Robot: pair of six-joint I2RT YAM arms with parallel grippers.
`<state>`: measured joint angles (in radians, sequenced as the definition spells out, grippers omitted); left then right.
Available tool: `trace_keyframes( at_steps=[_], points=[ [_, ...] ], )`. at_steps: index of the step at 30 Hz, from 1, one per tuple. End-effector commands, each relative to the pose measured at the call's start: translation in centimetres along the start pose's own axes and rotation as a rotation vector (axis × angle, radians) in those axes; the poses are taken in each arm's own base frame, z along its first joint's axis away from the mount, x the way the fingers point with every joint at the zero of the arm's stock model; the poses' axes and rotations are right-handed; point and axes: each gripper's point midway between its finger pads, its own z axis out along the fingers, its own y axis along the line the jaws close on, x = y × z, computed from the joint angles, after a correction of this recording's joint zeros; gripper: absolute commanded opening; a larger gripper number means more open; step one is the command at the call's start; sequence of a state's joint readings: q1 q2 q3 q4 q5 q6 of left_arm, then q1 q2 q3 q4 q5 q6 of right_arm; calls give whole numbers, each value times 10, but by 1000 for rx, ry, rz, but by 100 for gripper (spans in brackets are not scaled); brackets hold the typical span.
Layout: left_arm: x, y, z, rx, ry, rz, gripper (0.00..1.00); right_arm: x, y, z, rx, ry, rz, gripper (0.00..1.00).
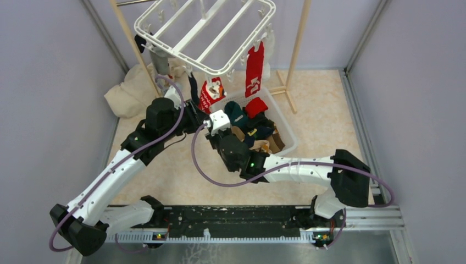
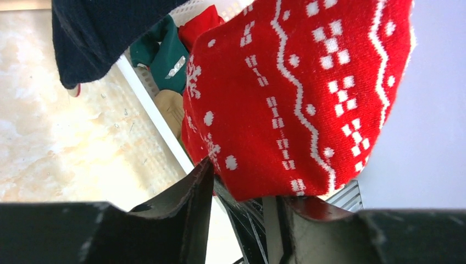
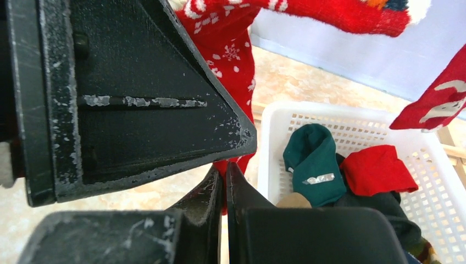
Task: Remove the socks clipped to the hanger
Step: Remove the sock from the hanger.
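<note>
The white hanger hangs at the top with socks clipped under it: a long red sock, a red patterned sock, a dark navy sock and a grey one. My right gripper is shut on the lower tip of the red patterned sock. My left gripper is right beside it, jaws apart, with the same sock lying over its fingertips. The navy sock dangles at the upper left there. Both grippers meet below the hanger's front edge.
A white slatted basket with several loose socks, a green one among them, stands just right of the grippers. Wooden poles flank the hanger. A beige cloth bundle lies at the left wall.
</note>
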<state>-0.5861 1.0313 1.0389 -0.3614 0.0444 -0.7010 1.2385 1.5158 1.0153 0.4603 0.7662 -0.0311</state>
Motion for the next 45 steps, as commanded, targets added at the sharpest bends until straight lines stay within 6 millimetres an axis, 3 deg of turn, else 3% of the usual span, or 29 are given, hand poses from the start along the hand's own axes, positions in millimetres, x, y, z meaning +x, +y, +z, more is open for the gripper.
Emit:
trace_keyframes(
  at_steps=[1,13,23,28,32,39,45],
  points=[
    [-5,-4,-6,13,-5,20,46,-31,-8,-6,-4,-64,79,0],
    [-7,-12,-18,38,12,65,62,-12,-26,-18,-8,-29,122,0],
    [-18,-40,-35,164,-8,140,74,-22,-41,-30,-202,-17,261,0],
    [-22,-55,-34,243,-11,175,76,-31,-45,-31,-315,1,327,0],
    [-35,-59,-32,273,-34,207,76,-37,-46,-32,-381,13,365,0],
    [-63,-67,-43,309,-88,266,76,-37,-48,-36,-487,42,447,0],
    [-69,-71,-45,346,-105,277,77,-38,-44,-40,-577,62,504,0]
  ],
)
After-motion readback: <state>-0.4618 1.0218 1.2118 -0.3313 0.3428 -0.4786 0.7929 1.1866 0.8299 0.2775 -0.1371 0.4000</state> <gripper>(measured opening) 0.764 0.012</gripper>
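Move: The clip holding the red Christmas sock is about 15 cm above the left hand, some 8 cm ahead and 2 cm to its right; a navy sock hangs about 5 cm ahead, 5 cm left and 8 cm up. The right hand already pinches the red sock's toe; the white basket's middle is roughly 17 cm to its right, 7 cm ahead and 20 cm below, and the long red sock about 12 cm ahead, 15 cm right, 5 cm up. To the right by about 6 cm goes the right hand, fingers still shut on the red sock's toe, drawing it towards the basket side while the wrist swings counter-clockwise, tips down and rolls. The left hand opens further, eases back clear of the sock, then climbs some 9 cm towards the clip, its fingers tilting up and turning clockwise. ##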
